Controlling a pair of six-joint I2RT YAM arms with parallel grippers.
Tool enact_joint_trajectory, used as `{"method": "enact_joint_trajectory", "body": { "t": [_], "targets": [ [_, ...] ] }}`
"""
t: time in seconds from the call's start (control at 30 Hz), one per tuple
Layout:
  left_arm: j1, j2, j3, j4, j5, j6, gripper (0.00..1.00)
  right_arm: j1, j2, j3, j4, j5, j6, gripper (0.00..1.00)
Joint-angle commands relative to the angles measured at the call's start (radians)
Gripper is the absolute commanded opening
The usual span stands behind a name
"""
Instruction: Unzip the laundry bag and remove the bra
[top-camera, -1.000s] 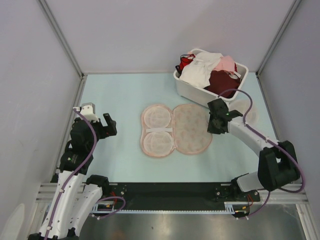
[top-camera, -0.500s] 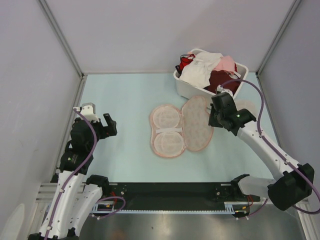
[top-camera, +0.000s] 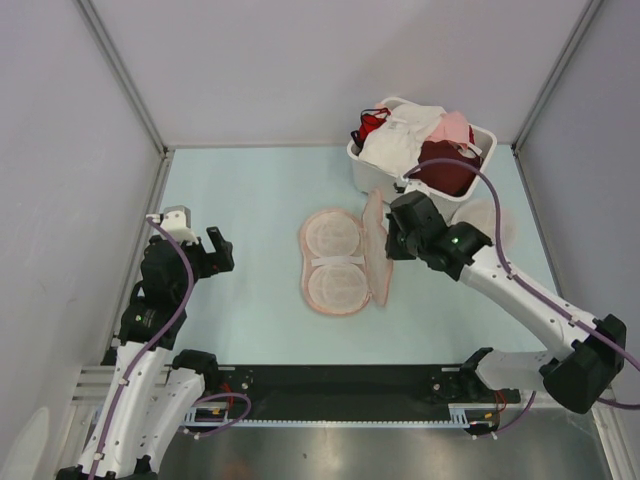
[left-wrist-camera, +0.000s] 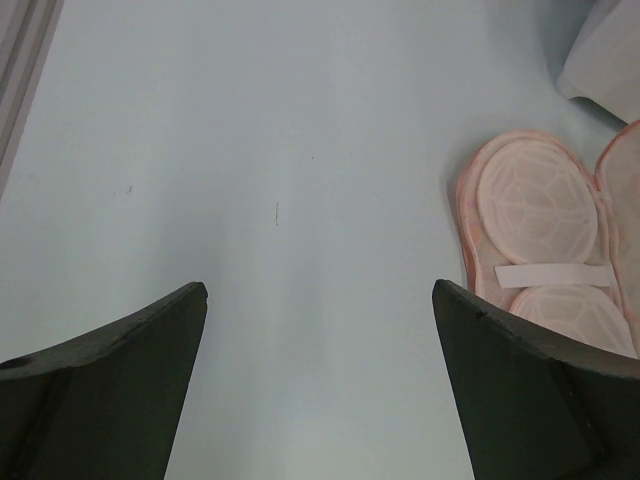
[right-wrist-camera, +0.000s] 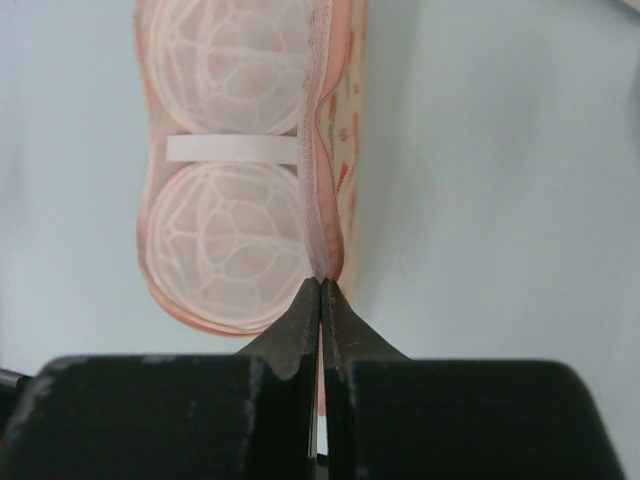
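Observation:
The laundry bag (top-camera: 335, 262) lies unzipped mid-table, its mesh-lined half facing up with a white band across it. My right gripper (top-camera: 388, 240) is shut on the edge of the bag's printed flap (top-camera: 376, 250) and holds it on edge above the table; in the right wrist view the fingertips pinch the flap's rim (right-wrist-camera: 325, 180) beside the mesh half (right-wrist-camera: 230, 220). My left gripper (top-camera: 218, 250) is open and empty at the left, with the bag (left-wrist-camera: 540, 210) to its right. A pale soft fabric piece (top-camera: 495, 222) lies right of my right arm, partly hidden; I cannot tell if it is the bra.
A white basket (top-camera: 372, 178) at the back right holds a white garment (top-camera: 400, 138), a dark red one (top-camera: 445, 165), a pale pink one (top-camera: 455, 128) and a red bra with black trim (top-camera: 368, 122). Its corner shows in the left wrist view (left-wrist-camera: 610, 50). Walls enclose the table.
My right gripper has moved left, swinging the printed flap from flat on the table up onto its edge. The bag shifted slightly right. The left arm has not moved.

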Motion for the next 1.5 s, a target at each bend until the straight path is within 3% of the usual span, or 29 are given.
{"method": "enact_joint_trajectory", "body": {
  "t": [0.0, 0.5, 1.17, 1.27, 1.3, 1.37, 1.4, 1.47],
  "targets": [
    [0.008, -0.007, -0.001, 0.032, 0.020, 0.022, 1.00, 0.073, 0.038, 0.036, 0.074, -0.012, 0.052, 0.00],
    [0.008, -0.004, -0.001, 0.033, 0.023, 0.023, 0.99, 0.195, 0.257, 0.053, 0.301, -0.105, 0.098, 0.00],
    [0.008, 0.002, -0.003, 0.033, 0.037, 0.023, 1.00, 0.245, 0.527, 0.116, 0.436, -0.262, 0.107, 0.00],
    [0.008, 0.005, -0.003, 0.035, 0.040, 0.022, 1.00, 0.253, 0.544, 0.123, 0.454, -0.288, 0.089, 0.15],
    [0.008, 0.008, -0.003, 0.035, 0.040, 0.022, 1.00, 0.256, 0.549, 0.128, 0.457, -0.300, 0.080, 0.36],
    [0.008, 0.006, -0.003, 0.033, 0.040, 0.022, 1.00, 0.262, 0.550, 0.145, 0.454, -0.303, 0.055, 0.62],
    [0.008, 0.005, -0.003, 0.035, 0.037, 0.022, 1.00, 0.271, 0.549, 0.149, 0.442, -0.285, 0.048, 0.80],
    [0.008, 0.005, -0.003, 0.035, 0.036, 0.022, 1.00, 0.278, 0.542, 0.165, 0.422, -0.259, 0.020, 0.89]
  ]
}}
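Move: The right hand, shut on the free edge of the laundry bag's raised flap, is to fold it over the bag's lower half, whose middle lies about 10 cm to its left, 4 cm ahead and some 15 cm below. The clothes bin stands roughly 29 cm ahead and 12 cm to the right; the round mesh piece is about 12 cm ahead and 28 cm right. From the left hand, the lower half is some 24 cm right, 2 cm ahead and 17 cm below. Still pinching the flap's edge, the right hand carries it left across the laundry bag, about 20 cm in all, starting nearly level and then sinking some 11 cm towards the lower half's left edge. The wrist turns about 20 degrees counter-clockwise and tips somewhat farther down; only at the end do the fingers spring wide open and let go of the edge. ##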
